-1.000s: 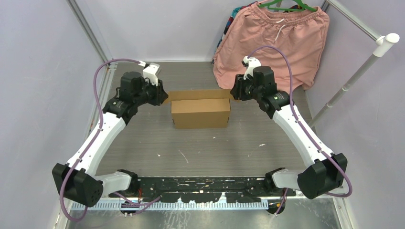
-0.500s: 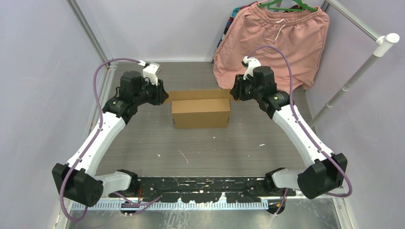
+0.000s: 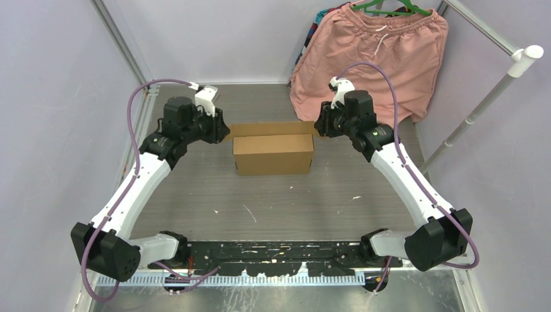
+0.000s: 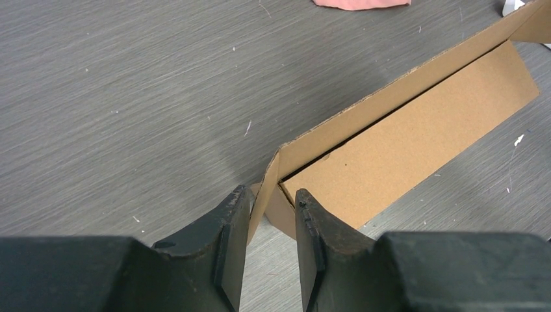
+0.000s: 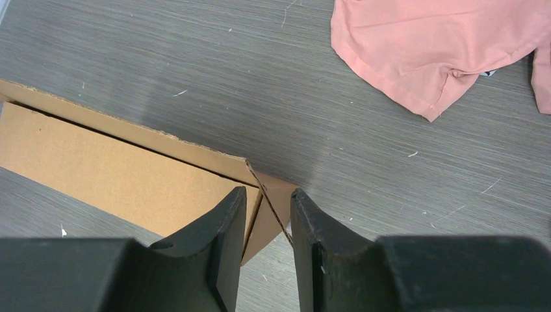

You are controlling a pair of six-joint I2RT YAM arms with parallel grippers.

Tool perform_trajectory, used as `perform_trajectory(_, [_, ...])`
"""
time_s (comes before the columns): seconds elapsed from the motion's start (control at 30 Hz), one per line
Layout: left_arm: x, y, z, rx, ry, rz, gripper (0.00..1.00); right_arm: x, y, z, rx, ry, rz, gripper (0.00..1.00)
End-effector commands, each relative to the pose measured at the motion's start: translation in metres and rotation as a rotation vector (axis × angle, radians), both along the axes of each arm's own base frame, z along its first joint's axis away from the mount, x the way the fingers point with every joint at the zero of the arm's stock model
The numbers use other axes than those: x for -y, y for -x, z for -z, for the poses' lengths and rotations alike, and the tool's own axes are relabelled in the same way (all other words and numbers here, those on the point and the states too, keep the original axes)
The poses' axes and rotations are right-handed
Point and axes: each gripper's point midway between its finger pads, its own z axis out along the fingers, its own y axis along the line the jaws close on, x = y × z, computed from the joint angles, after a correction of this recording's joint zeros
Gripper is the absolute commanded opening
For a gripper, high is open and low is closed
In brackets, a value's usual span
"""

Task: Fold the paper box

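Observation:
The paper box [image 3: 273,154] is a brown cardboard box lying mid-table with its long back flap standing up. My left gripper [image 3: 224,133] is at the box's left end. In the left wrist view it [image 4: 271,190] is open, and the corner flap [image 4: 266,188] stands between the jaws against the left finger. My right gripper [image 3: 316,127] is at the right end. In the right wrist view it [image 5: 268,190] is open astride the folded corner flap [image 5: 276,201], which runs down against the right finger. The box's face [image 5: 117,166] runs off to the left.
Pink shorts [image 3: 383,58] hang on a green hanger at the back right, their hem lying on the table [image 5: 429,45] just behind the right gripper. A white pole [image 3: 481,104] leans along the right side. Grey walls enclose the left and back.

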Motion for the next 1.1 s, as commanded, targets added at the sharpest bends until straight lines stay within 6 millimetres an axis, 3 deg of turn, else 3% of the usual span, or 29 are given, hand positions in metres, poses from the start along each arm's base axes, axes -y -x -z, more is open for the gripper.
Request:
perform_trajectory(0.0, [0.0036,-0.0024,-0.0279,0.066,0.020,0.023,0.34,-0.0011,-0.0043,-0.0119,0.049,-0.009,-0.012,0.36])
perform_trajectory(1.07, [0.0061,0.0019,-0.0296,0.056,0.025,0.045,0.33,-0.0037,-0.0002,-0.0057,0.018,-0.008,-0.032,0.15])
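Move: The right hand's part-open fingers already straddle the lid's right ear, its middle about 1 cm to this hand's left and 1 cm below. From there the upright lid strip is centred about 13 cm to the left and 1 cm ahead, and the box body 13 cm left, 5 cm back and 6 cm lower. The left hand waits at the left ear, about 1 cm to its right and 1 cm below; the right ear lies roughly 26 cm to its right, about level. The right hand stays almost where it is, sinking only about half a centimetre, while its fingers close steadily from over a third open to nearly shut, bringing the pads in from both sides to pinch the lid's right ear. The left hand holds its place at the left ear, its fingers still a third open and unclosed, and rises by barely half a centimetre. ##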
